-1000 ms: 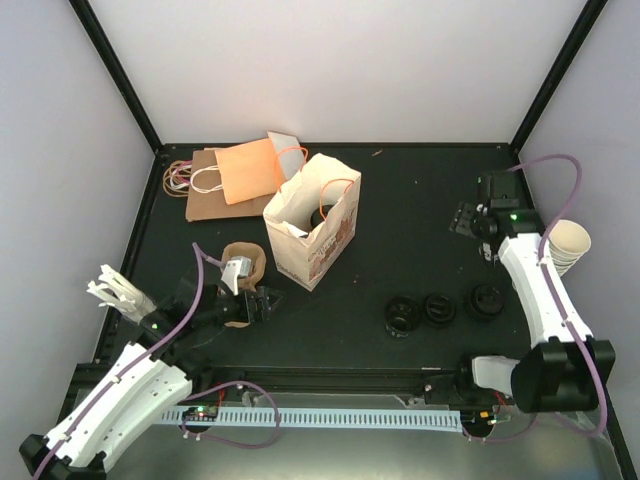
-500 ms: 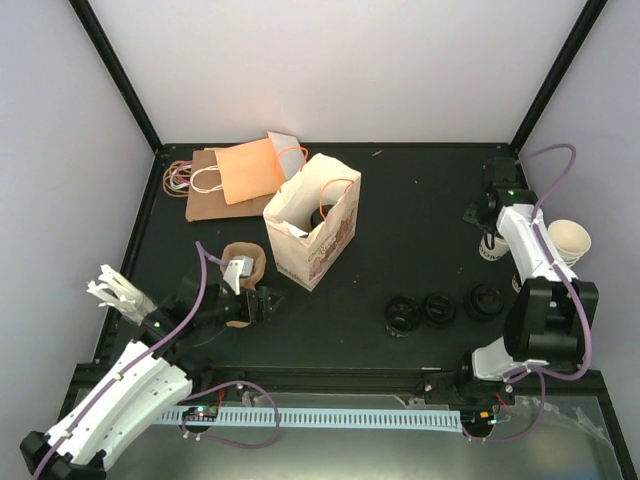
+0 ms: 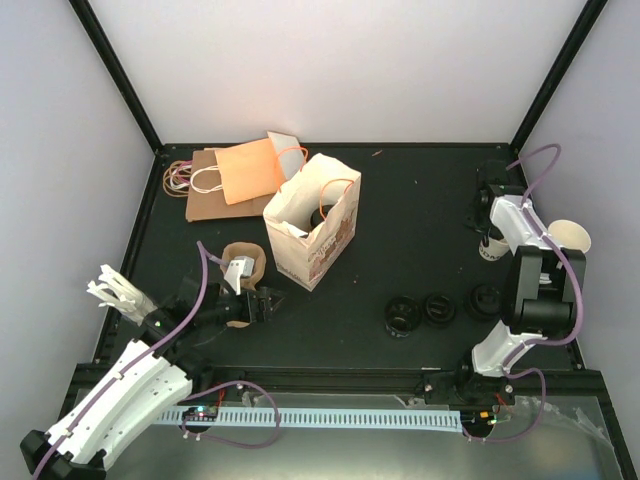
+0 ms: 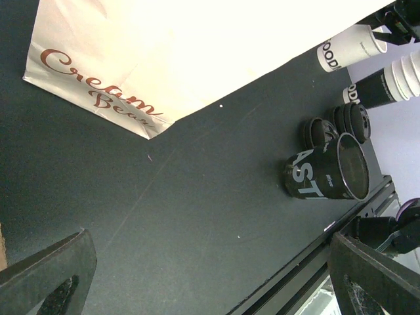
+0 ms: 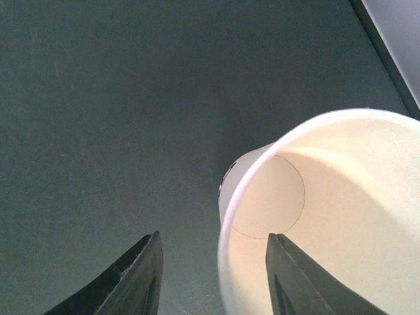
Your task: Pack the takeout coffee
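Note:
The takeout coffee (image 3: pixel 490 248), a small cream paper cup with dark print, stands upright near the table's right edge. In the right wrist view I look down into the cup (image 5: pixel 328 216). My right gripper (image 5: pixel 213 275) straddles its near rim, one finger outside the wall and the other inside. There is a gap on both sides, so the jaws are open and hold nothing. From above, the right gripper (image 3: pixel 490 215) hangs right over the cup. My left gripper (image 3: pixel 258 305) rests wide open low over the table, left of the paper bag (image 3: pixel 315 220), with nothing between its fingers.
The printed paper bag stands open at centre-left. Flat bags (image 3: pixel 235 175) lie at the back left. A brown sleeve (image 3: pixel 243 262) sits by the left gripper. Black lids and a black cup sit in the front right. A stack of nested cream cups (image 3: pixel 570 240) stands at the right edge.
My right arm has folded back toward the right edge and brought its gripper over the cup's rim. Its jaws have narrowed. The left arm has not moved.

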Available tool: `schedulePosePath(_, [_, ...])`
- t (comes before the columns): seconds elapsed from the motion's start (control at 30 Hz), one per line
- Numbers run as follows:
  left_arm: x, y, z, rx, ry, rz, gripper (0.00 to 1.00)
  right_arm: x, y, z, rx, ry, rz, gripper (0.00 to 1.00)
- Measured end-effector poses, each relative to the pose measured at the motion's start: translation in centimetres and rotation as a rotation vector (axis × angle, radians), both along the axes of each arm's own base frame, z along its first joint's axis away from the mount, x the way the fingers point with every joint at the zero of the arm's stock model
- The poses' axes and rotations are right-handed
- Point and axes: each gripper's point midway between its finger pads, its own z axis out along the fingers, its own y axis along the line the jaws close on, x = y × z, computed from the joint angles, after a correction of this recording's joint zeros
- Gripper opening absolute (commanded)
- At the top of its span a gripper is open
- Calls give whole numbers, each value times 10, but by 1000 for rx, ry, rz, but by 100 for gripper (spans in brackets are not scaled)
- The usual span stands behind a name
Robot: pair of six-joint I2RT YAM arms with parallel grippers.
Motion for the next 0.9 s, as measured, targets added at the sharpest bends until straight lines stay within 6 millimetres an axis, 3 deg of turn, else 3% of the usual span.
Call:
schedulePosePath(0.27, [0, 0, 0, 0, 0, 0, 99, 3, 3, -9, 22, 13, 14, 35])
schedulePosePath(0.57, [0, 0, 0, -1, -1, 0, 99, 7, 9, -9, 51, 1, 41, 15])
schedulePosePath(0.7, [0, 0, 0, -1, 0, -1, 99, 8, 13, -9, 64, -4, 54, 13])
schedulePosePath(0.8, [0, 0, 0, -2, 0, -2, 99, 9, 20, -5, 62, -12, 76, 12])
schedulePosePath(0.9, [0, -1, 1, -3, -2, -2, 99, 11, 41, 5, 62, -33, 133, 9])
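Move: The white cup's left wall already stands between the right hand's open fingers; its middle lies about 4 cm to the right, 1 cm ahead and 4 cm below. The cup stack is some 15 cm right and 3 cm back, the right black lid about 2 cm right and 11 cm back, the left black lid 9 cm left and 14 cm back. From the idle left hand, the white cup lies roughly 52 cm right and 12 cm ahead. The right fingers pinch shut on the white cup's left wall, then draw it about 4 cm left. ##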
